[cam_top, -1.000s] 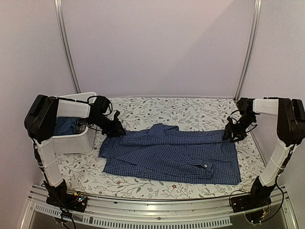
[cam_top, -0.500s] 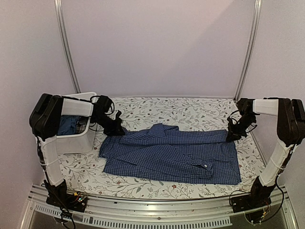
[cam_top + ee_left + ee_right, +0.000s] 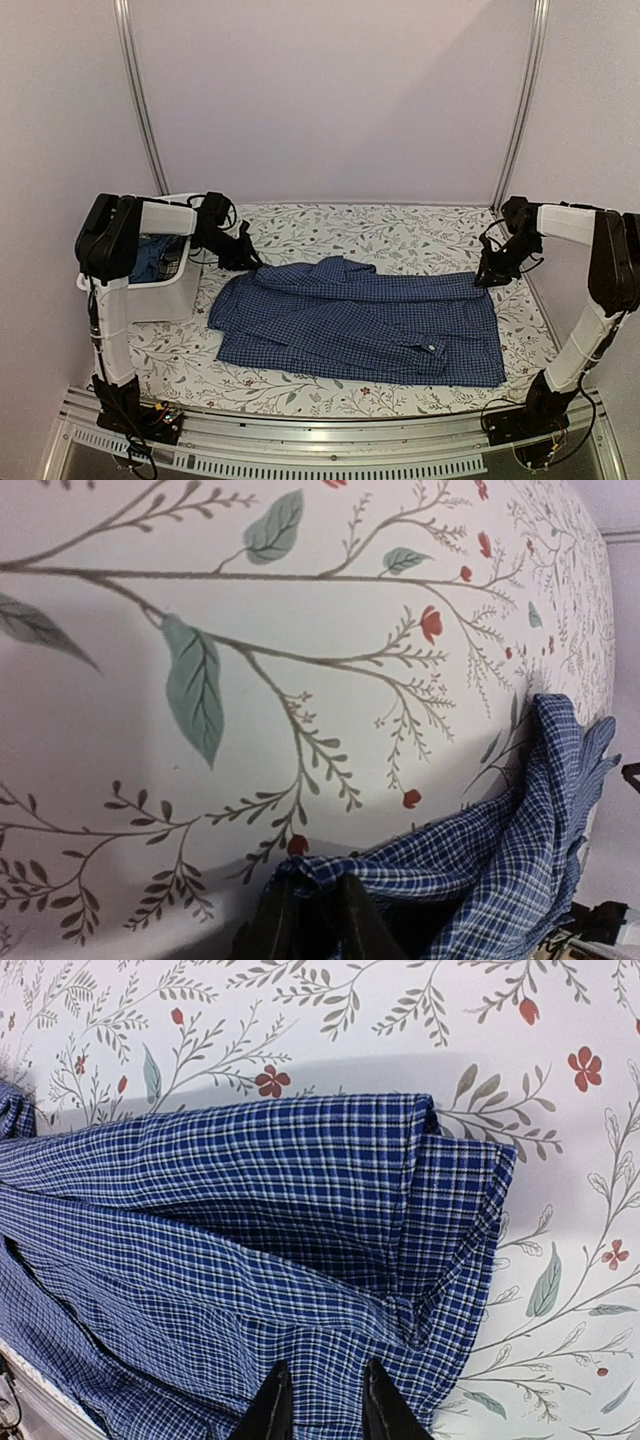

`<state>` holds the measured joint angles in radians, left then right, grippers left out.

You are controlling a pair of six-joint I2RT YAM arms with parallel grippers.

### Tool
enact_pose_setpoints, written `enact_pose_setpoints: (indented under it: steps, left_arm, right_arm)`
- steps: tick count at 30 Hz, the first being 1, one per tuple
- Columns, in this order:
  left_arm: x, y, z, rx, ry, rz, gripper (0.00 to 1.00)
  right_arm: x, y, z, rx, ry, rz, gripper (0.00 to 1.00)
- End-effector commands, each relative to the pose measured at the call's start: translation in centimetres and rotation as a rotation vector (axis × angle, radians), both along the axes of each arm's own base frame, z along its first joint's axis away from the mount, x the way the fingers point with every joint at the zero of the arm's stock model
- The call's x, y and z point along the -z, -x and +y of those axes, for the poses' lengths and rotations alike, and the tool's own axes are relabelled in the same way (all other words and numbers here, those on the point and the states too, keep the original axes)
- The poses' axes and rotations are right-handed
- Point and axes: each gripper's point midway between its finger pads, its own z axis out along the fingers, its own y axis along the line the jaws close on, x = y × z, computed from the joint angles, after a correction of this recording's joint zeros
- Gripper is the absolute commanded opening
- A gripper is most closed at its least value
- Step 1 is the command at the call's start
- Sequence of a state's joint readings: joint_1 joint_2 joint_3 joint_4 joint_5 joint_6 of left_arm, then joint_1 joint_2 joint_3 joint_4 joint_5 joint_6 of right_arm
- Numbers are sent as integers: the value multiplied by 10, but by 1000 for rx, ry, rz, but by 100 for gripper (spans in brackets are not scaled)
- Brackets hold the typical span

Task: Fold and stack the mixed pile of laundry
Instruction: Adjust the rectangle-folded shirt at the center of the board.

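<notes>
A blue-and-white check shirt point(image 3: 360, 325) lies spread across the middle of the floral tablecloth point(image 3: 400, 232). My left gripper point(image 3: 243, 262) is at the shirt's far left corner. In the left wrist view it point(image 3: 315, 888) is shut on a bunched fold of the check cloth point(image 3: 500, 850), a little above the table. My right gripper point(image 3: 487, 278) is at the shirt's far right corner. The right wrist view has its dark fingers point(image 3: 325, 1372) apart above the check cloth point(image 3: 250, 1190) near a folded corner. A dark blue garment point(image 3: 148, 262) and a plaid piece point(image 3: 172, 264) lie in the tub.
A white plastic tub point(image 3: 150, 300) stands at the left edge of the table, beside the left arm. Metal frame posts rise at the back left and back right. A metal rail runs along the near edge below the shirt.
The left gripper has closed on the shirt's far left corner. The left gripper has drawn its corner back and slightly up toward the tub; the right one has shifted slightly farther back.
</notes>
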<state>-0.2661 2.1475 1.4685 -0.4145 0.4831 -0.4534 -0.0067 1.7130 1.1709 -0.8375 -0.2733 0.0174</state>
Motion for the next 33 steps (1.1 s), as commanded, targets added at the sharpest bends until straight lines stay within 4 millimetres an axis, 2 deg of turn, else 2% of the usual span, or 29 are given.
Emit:
enact_pose_setpoints:
  steps: [1,4,7,9,11,14,15,17,19,22,27,30,33]
  left_arm:
    - [-5,1,17,-35,31,-8,23]
    - [-16,13,13,1,61,-19,35]
    - [-25,23,10,25,82,-27,37]
    - [-31,25,9,39,81,-46,38]
    - [-44,22,3,65,62,-101,39]
    - [-69,7,-12,106,50,-199,46]
    - [-80,-2,-20,123,46,-242,48]
    - [-90,-15,-38,168,22,-297,53]
    - [-91,-25,-60,226,13,-310,56]
    - [-92,-36,-102,327,29,-334,59]
    - [-79,-30,-174,510,40,-399,66]
    - [-59,-21,-197,559,27,-398,71]
    - [-27,-9,-215,600,-35,-382,74]
  right_arm:
    - [-21,-11,8,-34,-41,-92,34]
    - [-26,-16,14,-67,-71,-124,48]
    - [-26,-23,12,-76,-57,-151,55]
    - [-25,-30,11,-76,-48,-156,56]
    - [-24,-38,11,-73,-48,-157,56]
    - [-33,-53,19,-74,-102,-187,56]
    - [-36,-56,33,-101,-123,-197,56]
    - [-40,-60,41,-115,-154,-206,56]
    - [-38,-62,46,-126,-169,-197,56]
    - [-34,-64,53,-143,-182,-184,56]
    - [-28,-59,57,-140,-194,-168,56]
    - [-23,-54,56,-135,-196,-150,56]
    - [-23,-53,58,-135,-203,-151,56]
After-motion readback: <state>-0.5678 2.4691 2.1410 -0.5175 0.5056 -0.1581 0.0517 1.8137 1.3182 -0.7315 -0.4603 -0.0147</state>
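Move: The hump of bunched cloth on the folded shirt's far edge lies about 21 cm to the left hand's right, level ahead and 1 cm lower; this hand's fingers are still at the shirt's far-left corner, with the laundry bin some 28 cm left and 6 cm back. The far-right corner lies roughly 7 cm ahead of the right hand, 3 cm right and 3 cm down; the buttoned cuff is about 14 cm back and 12 cm left. The shirt's far-left corner is let go as the left fingers open wide; after easing back about 3 cm, that hand arcs up and some 20 cm right, sinking again over the hump, wrist turning clockwise and tipping up. Off the right side, the right hand, opening too, goes about 5 cm forward and left and slightly up towards the far edge. ##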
